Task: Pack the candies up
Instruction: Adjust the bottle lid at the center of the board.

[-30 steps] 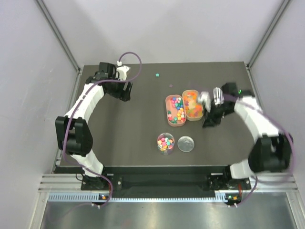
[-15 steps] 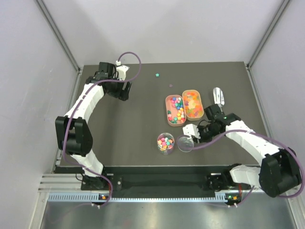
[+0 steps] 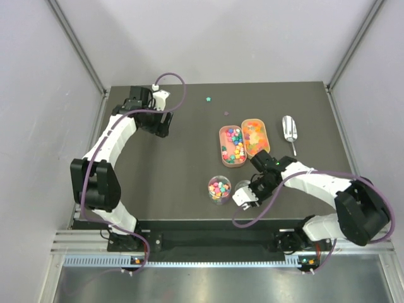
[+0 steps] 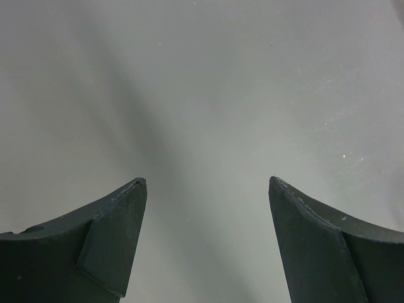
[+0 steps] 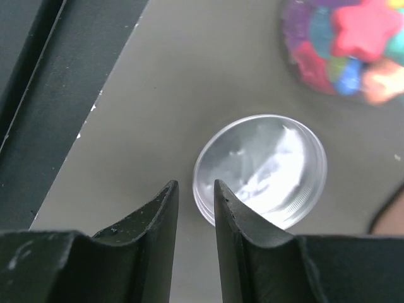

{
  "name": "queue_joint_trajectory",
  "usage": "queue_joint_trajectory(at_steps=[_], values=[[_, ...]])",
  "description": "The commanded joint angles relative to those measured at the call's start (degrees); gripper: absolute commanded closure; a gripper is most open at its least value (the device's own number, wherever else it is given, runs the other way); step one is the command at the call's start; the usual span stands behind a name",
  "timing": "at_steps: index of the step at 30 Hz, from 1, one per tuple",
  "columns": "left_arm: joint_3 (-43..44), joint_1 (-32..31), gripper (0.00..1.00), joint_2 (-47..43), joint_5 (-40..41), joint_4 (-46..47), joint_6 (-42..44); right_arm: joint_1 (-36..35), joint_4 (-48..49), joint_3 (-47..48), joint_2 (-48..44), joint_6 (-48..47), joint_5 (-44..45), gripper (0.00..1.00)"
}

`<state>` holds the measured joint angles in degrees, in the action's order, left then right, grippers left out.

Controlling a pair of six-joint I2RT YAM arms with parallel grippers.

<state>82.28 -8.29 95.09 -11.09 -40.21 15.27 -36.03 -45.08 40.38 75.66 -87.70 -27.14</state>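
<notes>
The candies (image 3: 219,188) fill a small clear jar near the table's front, and its top shows in the right wrist view as candies (image 5: 353,38). More lie in a tan tray (image 3: 221,144), beside an orange tray (image 3: 267,140) of gummies. A clear round lid (image 5: 265,167) lies flat to the right of the jar. My right gripper (image 5: 194,184) hovers low over the lid's near-left rim, its jaws a narrow gap apart with nothing between them. In the top view the right gripper (image 3: 243,197) covers most of the lid. My left gripper (image 4: 207,183) stands wide open over bare table at the back left.
A metal scoop (image 3: 290,129) lies on the table to the right of the trays. Two loose sweets, one green (image 3: 207,98) and one purple (image 3: 226,113), lie behind the trays. The table's front edge and a black rail (image 5: 57,95) run close to the lid.
The right arm let go of the scoop, which now lies at the back right. It swung forward and down to the lid by the jar. The left arm barely moved.
</notes>
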Motion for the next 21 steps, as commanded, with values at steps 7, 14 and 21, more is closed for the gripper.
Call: queue_joint_trajectory(at_steps=[7,14,21], values=[[-0.3,0.2,0.17,-3.4,-0.4,2.2,0.4,-2.6,4.0,1.9,5.3,3.8,3.1,1.00],[0.4,0.2,0.17,-3.7,-1.2,2.1,0.6,1.2,-4.2,13.0,-7.0,12.3,5.1,1.00],[1.9,0.2,0.17,-1.7,-6.8,1.9,0.8,18.4,-11.2,30.5,-4.8,37.2,-17.5,1.00]])
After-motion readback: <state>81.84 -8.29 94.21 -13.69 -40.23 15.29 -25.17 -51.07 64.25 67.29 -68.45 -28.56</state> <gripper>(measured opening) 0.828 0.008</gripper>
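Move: The bottle lid lies flat, its middle some 3 cm ahead, 2 cm left and about 2 cm below the right hand, whose slightly parted fingertips stand by the lid's near, right-hand rim. The candy-filled bottle stands roughly 9 cm left of the lid and level with it. Of the right hand, the pink candy box lies about 20 cm ahead and 7 cm left. From the left hand the lid is about 21 cm back, 31 cm right and 14 cm below. The lid is pinched by its near rim: the right hand sinks about 1.5 cm and shuts its fingers on it. Then the hand lifts fast, some 18 cm up and 9 cm forward, away from the board and the bottle, turning clockwise about 25 degrees with its left side tilting up while it keeps hold of the rim. ##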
